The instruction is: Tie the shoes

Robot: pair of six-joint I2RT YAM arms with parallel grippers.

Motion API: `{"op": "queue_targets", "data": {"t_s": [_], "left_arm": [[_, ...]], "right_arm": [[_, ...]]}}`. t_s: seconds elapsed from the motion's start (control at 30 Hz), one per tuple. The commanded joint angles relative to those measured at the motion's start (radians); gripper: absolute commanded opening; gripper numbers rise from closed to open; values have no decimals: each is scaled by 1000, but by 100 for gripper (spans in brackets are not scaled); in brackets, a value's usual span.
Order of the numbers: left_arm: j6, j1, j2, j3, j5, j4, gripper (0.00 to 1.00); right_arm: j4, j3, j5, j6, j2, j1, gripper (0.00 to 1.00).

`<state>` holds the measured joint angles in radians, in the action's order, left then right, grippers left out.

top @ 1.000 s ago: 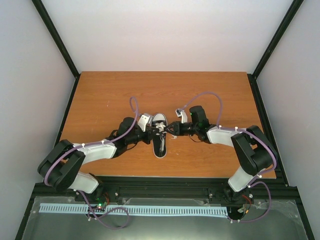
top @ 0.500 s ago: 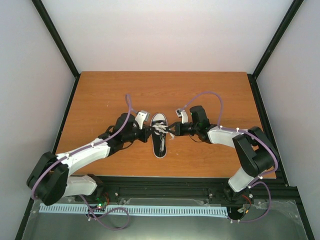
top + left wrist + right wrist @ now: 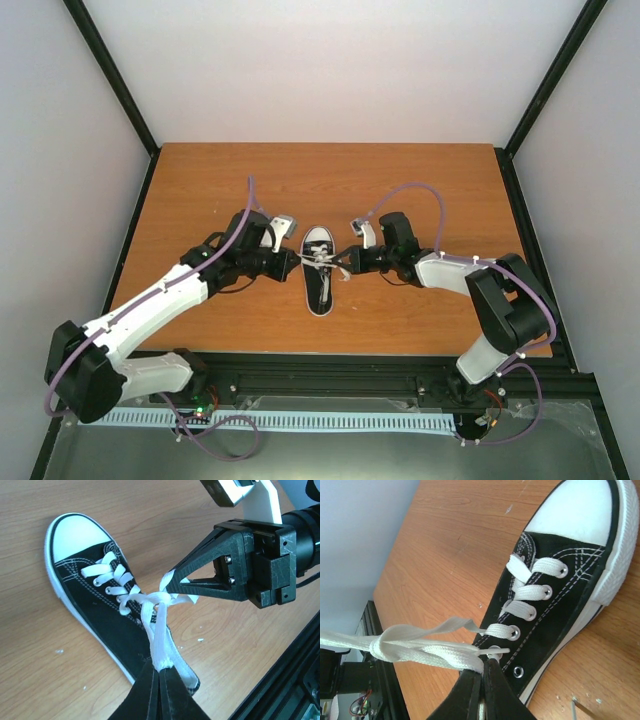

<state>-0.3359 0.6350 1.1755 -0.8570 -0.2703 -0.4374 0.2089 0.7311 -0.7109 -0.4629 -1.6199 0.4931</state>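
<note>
A small black canvas shoe (image 3: 320,286) with a white toe cap (image 3: 75,530) lies mid-table, toe pointing away from the arm bases. Its white laces (image 3: 151,606) are crossed into a twist above the top eyelets. My left gripper (image 3: 293,262) sits just left of the shoe. In the left wrist view its tips (image 3: 161,670) are shut on a lace strand that runs taut up to the twist. My right gripper (image 3: 341,262) sits just right of the shoe. In the right wrist view it (image 3: 485,667) is shut on another strand beside the top eyelets.
The wooden table (image 3: 430,190) is boxed in by white walls and black frame posts. A black rail (image 3: 330,372) runs along the near edge by the arm bases. Tiny white specks (image 3: 200,640) lie on the wood near the heel.
My right gripper has shut on a lace strand. My left arm has drawn back to the left, away from the shoe, pulling its strand taut. The shoe stays put.
</note>
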Motion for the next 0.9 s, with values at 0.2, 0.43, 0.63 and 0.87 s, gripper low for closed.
{"op": "queue_targets", "data": {"t_s": [0.2, 0.43, 0.63, 0.87], "left_arm": [[110, 0, 13, -166, 108, -260, 1], [103, 1, 36, -134, 186, -184, 1], [31, 3, 244, -57, 127, -41, 1], [-8, 2, 341, 3, 131, 158, 1]], "right_arm": [[-12, 8, -16, 54, -49, -4, 3], [-16, 16, -13, 66, -65, -5, 3], [-21, 13, 18, 63, -74, -5, 3], [-27, 12, 34, 65, -75, -5, 3]]}}
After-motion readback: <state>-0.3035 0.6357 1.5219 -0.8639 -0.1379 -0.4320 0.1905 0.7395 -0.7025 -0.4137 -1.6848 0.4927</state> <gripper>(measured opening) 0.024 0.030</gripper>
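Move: About 6 cm forward and 5 cm right of the left hand, whose shut fingers already pinch a lace, is the middle of the shoe, some 12 cm lower. The lace knot hangs above it, roughly 3 cm ahead, 7 cm right and 8 cm below that hand. From the right hand, also gripping lace, the shoe lies about 3 cm forward, 5 cm left and 4 cm down, with the knot 3 cm straight left and barely higher. Drawing its pinched lace about 2.5 cm left and briefly a little up, the left hand then plunges towards the left side of the shoe, ending some 11 cm lower, its fingers tipped some 20 degrees steeper downward. The right hand keeps its hold on its own lace beside the knot and sinks 2 to 3 cm; both grippers stay shut. ##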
